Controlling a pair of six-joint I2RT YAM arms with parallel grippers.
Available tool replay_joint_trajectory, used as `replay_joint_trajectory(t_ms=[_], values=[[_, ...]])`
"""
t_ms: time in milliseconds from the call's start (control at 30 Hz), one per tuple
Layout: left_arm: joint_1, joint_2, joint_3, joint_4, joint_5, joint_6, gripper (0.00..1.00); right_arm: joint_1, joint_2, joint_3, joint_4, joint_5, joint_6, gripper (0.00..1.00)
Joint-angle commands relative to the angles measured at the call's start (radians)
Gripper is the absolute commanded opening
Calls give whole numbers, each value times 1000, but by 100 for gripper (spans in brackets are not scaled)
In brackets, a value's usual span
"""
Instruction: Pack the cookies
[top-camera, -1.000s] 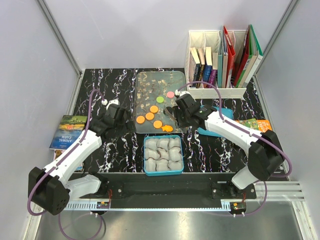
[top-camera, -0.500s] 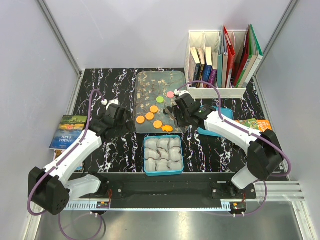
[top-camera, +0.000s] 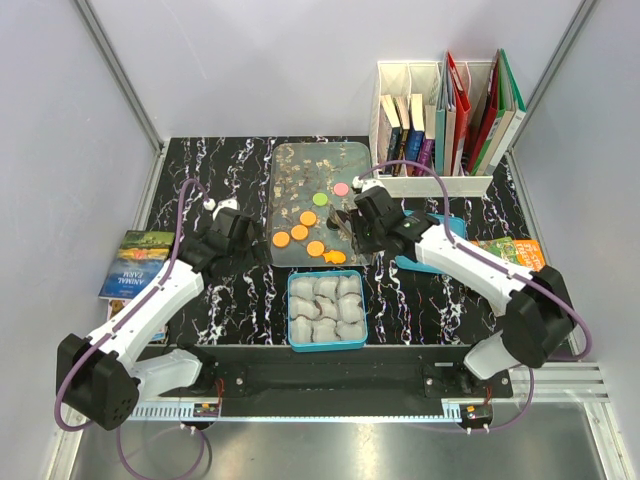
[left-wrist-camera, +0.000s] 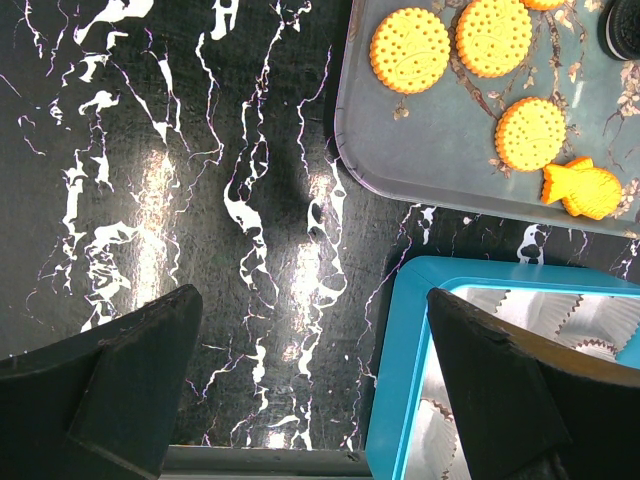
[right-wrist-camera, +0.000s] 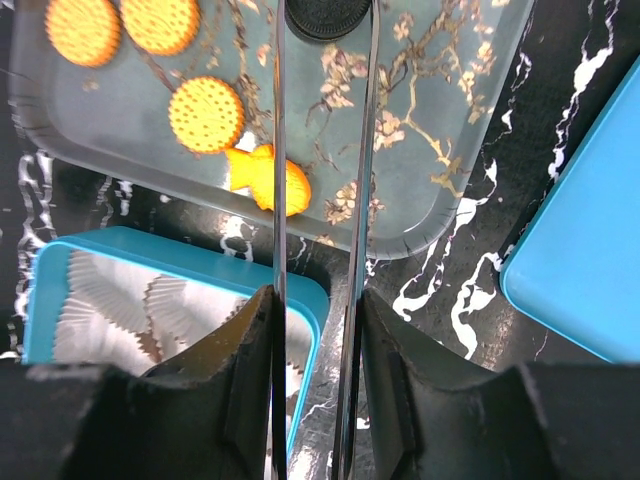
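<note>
Several round orange cookies (top-camera: 299, 232) and an orange fish-shaped one (right-wrist-camera: 268, 180) lie on the glass tray (top-camera: 300, 165), with a green cookie (top-camera: 320, 198) and a pink cookie (top-camera: 341, 189) farther back. My right gripper (right-wrist-camera: 315, 300) is shut on metal tongs (right-wrist-camera: 278, 150). The blades reach over the tray to either side of a black cookie (right-wrist-camera: 328, 15), which is partly cut off at the frame's top. My left gripper (left-wrist-camera: 310, 335) hangs open over the bare table, left of the tray and the blue tin (left-wrist-camera: 400, 350), holding nothing.
The blue tin (top-camera: 291, 300), lined with grey paper cups, sits in front of the tray. Its blue lid (right-wrist-camera: 590, 230) lies to the right. A white file rack of books (top-camera: 440, 130) stands at the back right. Books lie at the left edge (top-camera: 138, 262) and the right edge (top-camera: 510, 248).
My right gripper's jaws have squeezed the tongs narrower and the arm has barely moved. The left arm has not moved.
</note>
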Motion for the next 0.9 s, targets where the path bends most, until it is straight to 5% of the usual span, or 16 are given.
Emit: replay_joint_trajectory(t_ms=[0, 167, 367, 867], values=[[-3, 5, -2, 19, 0, -3, 99, 9, -109, 35, -7, 16, 15, 36], [-5, 5, 1, 17, -2, -3, 99, 10, -165, 52, -41, -77, 12, 31], [-5, 2, -2, 19, -5, -3, 99, 49, -288, 41, -128, -206, 1, 0], [-5, 14, 24, 5, -32, -3, 99, 319, -503, -22, -467, -101, 195, 0]])
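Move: The right hand already has the tongs, with a black cookie at their tips some 9 cm ahead, 5 cm left and 12 cm below. It is bound for the blue box of paper cups, whose middle lies about 13 cm back, 8 cm left and 11 cm down. The fish cookie lies level with the hand, 7 cm left; the blue lid is about 17 cm right and 3 cm ahead. From the left hand the box is some 16 cm right, 8 cm back and 10 cm down. Up first, then sweeping back: the right hand raises the tongs and black cookie about 10 cm off the tray, drawing back ever faster, some 16 cm in all, to bring the tips towards the box. On the way the wrist turns roughly 15 degrees counter-clockwise and its left side lifts a little; the fingers keep the tongs squeezed on the cookie. ##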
